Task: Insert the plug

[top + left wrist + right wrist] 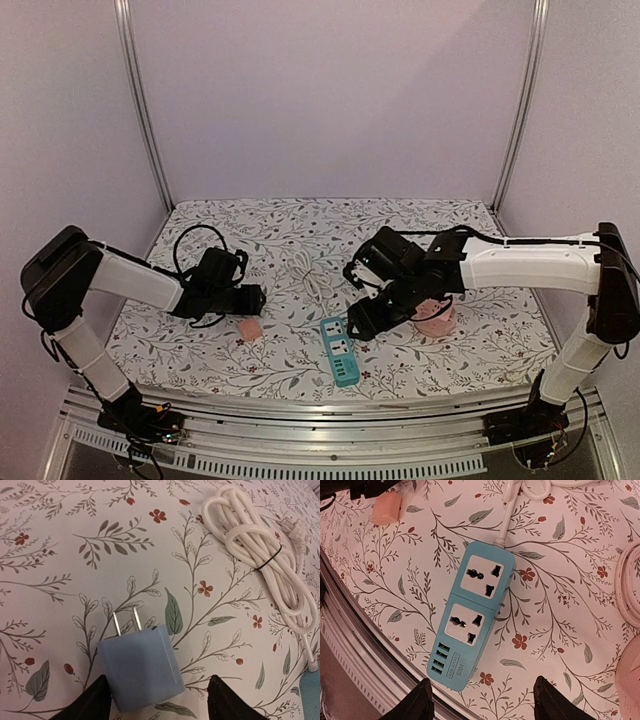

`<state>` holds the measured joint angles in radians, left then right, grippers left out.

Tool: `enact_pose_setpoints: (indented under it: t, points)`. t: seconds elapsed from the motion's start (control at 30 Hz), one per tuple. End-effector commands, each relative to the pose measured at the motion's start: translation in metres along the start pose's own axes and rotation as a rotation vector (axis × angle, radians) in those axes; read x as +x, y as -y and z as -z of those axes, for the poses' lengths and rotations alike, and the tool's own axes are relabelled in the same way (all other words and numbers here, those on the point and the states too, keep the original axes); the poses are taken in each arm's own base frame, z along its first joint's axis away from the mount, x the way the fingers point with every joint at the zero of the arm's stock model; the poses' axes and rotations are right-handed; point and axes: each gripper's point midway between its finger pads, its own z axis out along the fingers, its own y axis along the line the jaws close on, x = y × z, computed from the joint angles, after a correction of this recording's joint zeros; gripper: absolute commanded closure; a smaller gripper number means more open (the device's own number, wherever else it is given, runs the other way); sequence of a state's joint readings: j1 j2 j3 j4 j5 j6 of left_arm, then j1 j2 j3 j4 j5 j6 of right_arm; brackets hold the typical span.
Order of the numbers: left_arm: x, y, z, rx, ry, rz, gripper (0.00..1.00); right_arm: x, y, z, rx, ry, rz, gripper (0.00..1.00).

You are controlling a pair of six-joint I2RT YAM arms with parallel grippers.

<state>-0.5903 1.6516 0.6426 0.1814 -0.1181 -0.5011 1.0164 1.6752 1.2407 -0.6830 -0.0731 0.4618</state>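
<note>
The plug (140, 667) is a small cube with two metal prongs pointing away from me, lying on the flowered cloth; it looks pink from above (248, 330). My left gripper (159, 697) is open and low above it. The left finger is not yet against the plug's side, and a clear gap remains on the right. The turquoise power strip (475, 615) has two white sockets and several USB ports and lies near the table's front edge (340, 350). My right gripper (482, 700) hovers open over its USB end, holding nothing.
The strip's white cord lies coiled (260, 555) behind the strip (305, 272). A pink round object (436, 320) sits under my right arm. The metal front rail (350, 630) runs close to the strip's near end.
</note>
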Motion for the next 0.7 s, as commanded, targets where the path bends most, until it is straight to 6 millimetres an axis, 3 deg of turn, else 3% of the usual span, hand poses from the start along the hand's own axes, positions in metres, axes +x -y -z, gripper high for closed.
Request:
enact_pose_setpoints:
  t: [0.0,0.13,0.37,0.47,0.67]
  points:
    - [0.000,0.025,-0.007,0.040,-0.014,0.010,0.34,0.003,0.007,0.013,0.027,0.023,0.011,0.32]
    - [0.001,0.050,-0.012,0.094,-0.029,0.035,0.28,0.003,0.009,0.017,0.034,0.033,0.011,0.32]
    - [-0.002,0.085,-0.018,0.188,-0.020,0.027,0.30,0.004,0.014,0.022,0.052,0.048,0.013,0.32]
    - [-0.010,0.075,-0.005,0.134,0.038,0.001,0.30,0.000,0.022,0.024,0.099,0.074,0.018,0.32]
    - [-0.037,0.026,0.024,-0.036,0.146,-0.028,0.30,-0.020,0.033,0.023,0.174,0.193,0.062,0.28]
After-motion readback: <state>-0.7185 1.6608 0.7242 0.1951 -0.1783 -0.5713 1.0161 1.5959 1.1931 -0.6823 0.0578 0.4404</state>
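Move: The blue plug lies just beyond the left hand's open fingers, about 3 cm ahead, hardly off to either side and 1 cm lower, prongs pointing away. From that hand, the pink cube is about 7 cm back and 3 cm left, the coiled white cord 7 cm ahead and 13 cm right, and the power strip 13 cm back and 21 cm right. From the right hand, the plug is about 12 cm ahead, 27 cm left and 9 cm below. Sweeping some 7 cm right, the left hand's left finger shoves the blue plug, then lifts, easing back left. ##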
